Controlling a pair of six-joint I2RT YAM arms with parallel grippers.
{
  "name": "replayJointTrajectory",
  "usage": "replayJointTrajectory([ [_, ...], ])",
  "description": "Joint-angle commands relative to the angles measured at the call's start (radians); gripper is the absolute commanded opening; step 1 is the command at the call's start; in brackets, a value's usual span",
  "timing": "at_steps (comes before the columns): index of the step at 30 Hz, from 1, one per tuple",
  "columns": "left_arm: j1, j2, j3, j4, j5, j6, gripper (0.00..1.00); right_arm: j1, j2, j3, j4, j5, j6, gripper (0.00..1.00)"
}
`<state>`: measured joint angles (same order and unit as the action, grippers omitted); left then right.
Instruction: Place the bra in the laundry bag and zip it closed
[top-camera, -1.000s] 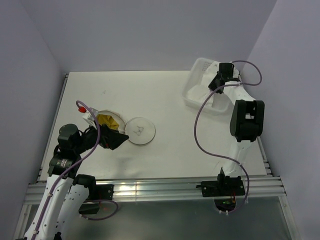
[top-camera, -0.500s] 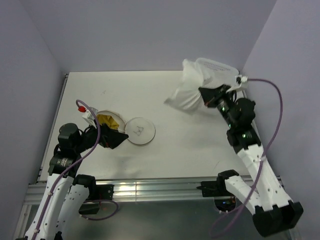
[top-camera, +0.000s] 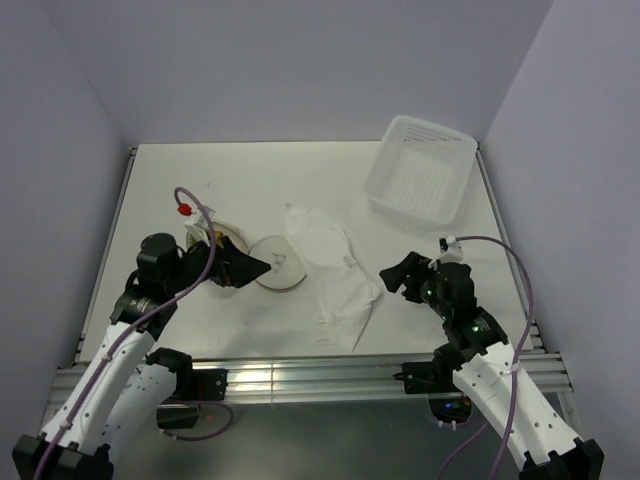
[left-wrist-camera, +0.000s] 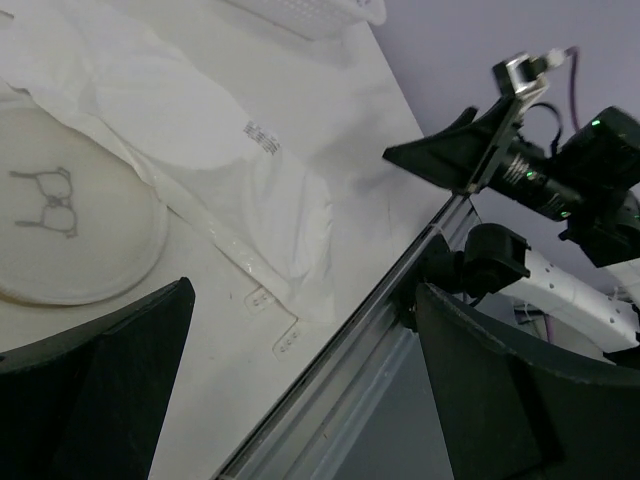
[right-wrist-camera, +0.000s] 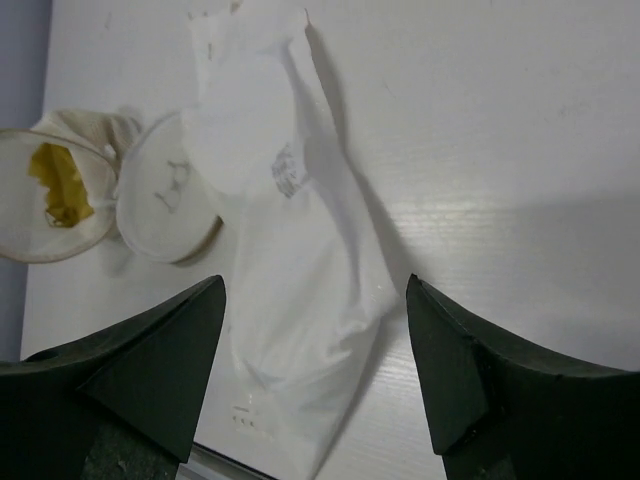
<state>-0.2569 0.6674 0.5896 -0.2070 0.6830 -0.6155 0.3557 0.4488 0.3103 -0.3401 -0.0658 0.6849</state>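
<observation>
The white bra (top-camera: 335, 270) lies spread flat on the table, in front of centre; its band with the hook tabs (left-wrist-camera: 262, 298) points at the near edge. To its left sits the laundry bag (top-camera: 284, 262), its round mesh face (left-wrist-camera: 60, 220) showing the spectacles-like mark. Its open part (right-wrist-camera: 55, 190) shows something yellow inside. My left gripper (top-camera: 255, 268) is open beside the bag's round face, holding nothing. To the right of the bra, my right gripper (top-camera: 393, 281) is open, its fingers (right-wrist-camera: 130, 370) wide above the bra's near end (right-wrist-camera: 300, 260).
A white rectangular plastic tray (top-camera: 420, 170) stands at the back right corner. The table's near metal rail (left-wrist-camera: 380, 300) runs just beyond the bra's band. Purple walls close in on three sides.
My right arm carried the bra from the tray to mid-table and opened, leaving it flat next to the bag. The tray sits flat as before. My left arm shifted slightly right.
</observation>
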Motion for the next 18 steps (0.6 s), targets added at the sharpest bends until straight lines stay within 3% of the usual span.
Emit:
replayJointTrajectory([
  [1, -0.161, 0.078, 0.035, 0.072, -0.202, -0.039, 0.99, 0.008, 0.008, 0.064, 0.025, 0.055, -0.024, 0.80],
  [6, -0.370, 0.254, 0.070, 0.160, -0.593, -0.107, 0.96, 0.011, 0.059, -0.002, 0.171, -0.026, -0.005, 0.69],
  [13, -0.412, 0.610, 0.160, 0.270, -0.818, -0.118, 0.81, 0.032, 0.053, -0.053, 0.233, -0.069, -0.005, 0.60],
  [15, -0.410, 0.691, 0.179, 0.290, -0.844, -0.124, 0.72, 0.037, 0.031, -0.066, 0.243, -0.084, -0.001, 0.59],
  [18, -0.407, 0.782, 0.225, 0.334, -0.833, -0.122, 0.68, 0.046, 0.011, -0.074, 0.265, -0.126, 0.007, 0.59],
])
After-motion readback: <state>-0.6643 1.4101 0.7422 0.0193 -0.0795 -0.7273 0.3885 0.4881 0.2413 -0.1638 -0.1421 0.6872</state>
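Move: The white cloth lies spread on the table, its middle about 18 cm to the left hand's right, 10 cm ahead and 20 cm below, with its left edge against the laundry bag's round lid. That lid is some 13 cm ahead and 3 cm right of this hand; the open bag holding the yellow bra is about 16 cm ahead and 15 cm left. From the right hand, the cloth's middle is roughly 9 cm ahead, 16 cm left and 8 cm below. The white cloth's edge beside the bag's lid is what the left hand sinks towards, about 14 cm down, first also going right, then some 10 cm forward, tipping its fingers down and turning counter-clockwise as they partly close over the lid's right side. Near the cloth's right corner the right hand bobs up and back down, eases a couple of centimetres left and narrows its fingers. ##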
